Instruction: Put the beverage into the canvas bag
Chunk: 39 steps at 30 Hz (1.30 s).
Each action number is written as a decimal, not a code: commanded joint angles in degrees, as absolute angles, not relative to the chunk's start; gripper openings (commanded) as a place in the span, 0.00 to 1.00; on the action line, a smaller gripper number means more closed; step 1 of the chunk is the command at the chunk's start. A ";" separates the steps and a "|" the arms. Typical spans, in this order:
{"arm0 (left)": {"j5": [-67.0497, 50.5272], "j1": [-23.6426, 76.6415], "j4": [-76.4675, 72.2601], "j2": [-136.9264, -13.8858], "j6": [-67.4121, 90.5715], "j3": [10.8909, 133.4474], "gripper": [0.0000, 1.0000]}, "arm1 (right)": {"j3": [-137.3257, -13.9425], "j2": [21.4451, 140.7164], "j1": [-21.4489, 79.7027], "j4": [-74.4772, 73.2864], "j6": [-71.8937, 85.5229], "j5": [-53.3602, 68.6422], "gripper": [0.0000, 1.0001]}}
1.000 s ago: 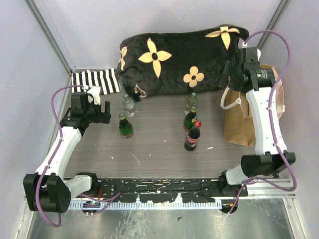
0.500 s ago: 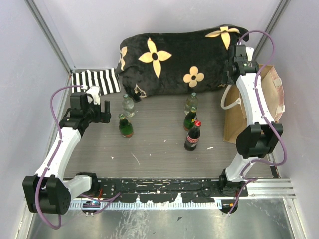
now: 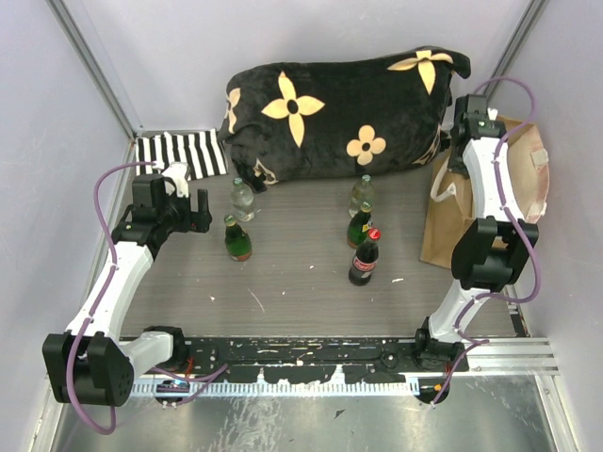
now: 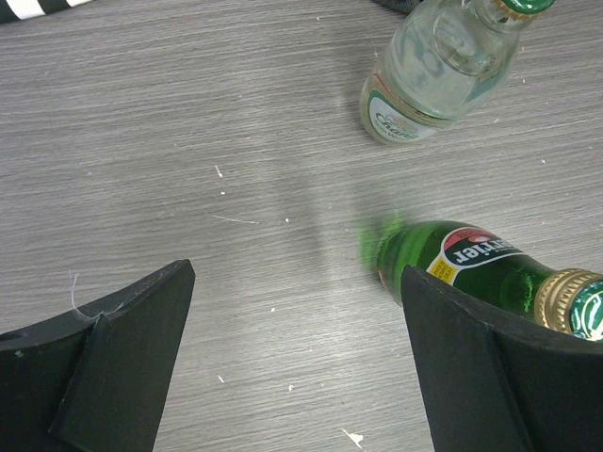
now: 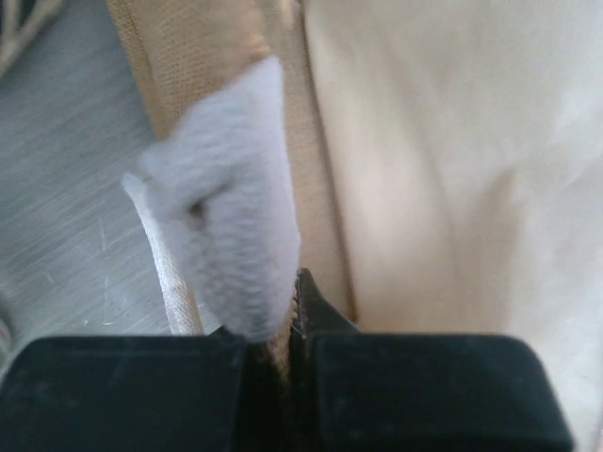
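Several beverage bottles stand on the table: a clear one and a green one at left, another clear one, a green one and a dark red-capped one at centre. The tan canvas bag stands at right. My right gripper is shut on the bag's top rim, next to a white patch; in the right wrist view the right gripper pinches the fabric. My left gripper is open with nothing in it, left of the green bottle and the clear bottle.
A black flowered cushion lies across the back of the table. A black-and-white striped cloth sits at the back left. Walls close in on both sides, and the bag stands close to the right wall.
My right arm came down onto the bag, and its gripper closed on the bag's rim. The bag's near top edge shifted right. The left arm stayed still.
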State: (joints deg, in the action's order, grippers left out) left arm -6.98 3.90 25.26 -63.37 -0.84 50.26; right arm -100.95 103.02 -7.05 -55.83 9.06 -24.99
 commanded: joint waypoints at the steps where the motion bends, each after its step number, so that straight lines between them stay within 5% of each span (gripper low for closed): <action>1: -8.99 3.97 26.09 -62.16 1.10 50.63 0.98 | -118.75 98.85 -7.11 -60.02 6.23 -26.87 0.01; 10: -12.29 3.99 25.84 -62.40 2.72 52.69 0.98 | -127.42 93.46 -6.94 -62.70 7.06 -22.96 0.01; 26: -13.51 4.04 25.44 -60.91 3.47 52.08 0.98 | -130.23 81.74 -6.80 -46.91 19.26 12.82 0.01; 33: -12.52 4.04 26.68 -59.01 4.85 50.74 0.98 | -130.51 82.65 -1.96 -44.49 22.33 13.01 0.01; 39: -12.34 4.06 27.75 -58.25 4.92 50.68 0.98 | -131.90 86.65 13.93 -44.95 21.35 4.39 0.01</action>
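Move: The right fingers are already shut on the canvas bag at its handle and rim, with the bag's body about 10 cm below the hand. The green bottle it is carried towards stands some 27 cm to the hand's left and 7 cm back. The clear bottle is about 26 cm left and level with the hand, and the cola about 26 cm left and 13 cm back; all three are roughly 10 cm lower. From the left hand, that green bottle lies some 36 cm right and 1 cm ahead. Keep the right fingers shut on the bag's handle and rim, and hoist it fast, about 30 cm up and drawing back slightly. Swing it some 20 cm left towards the right-hand bottles, tipping the fingers up roughly 50 degrees and turning counter-clockwise. Ease the open left gripper a couple of centimetres right and up. ##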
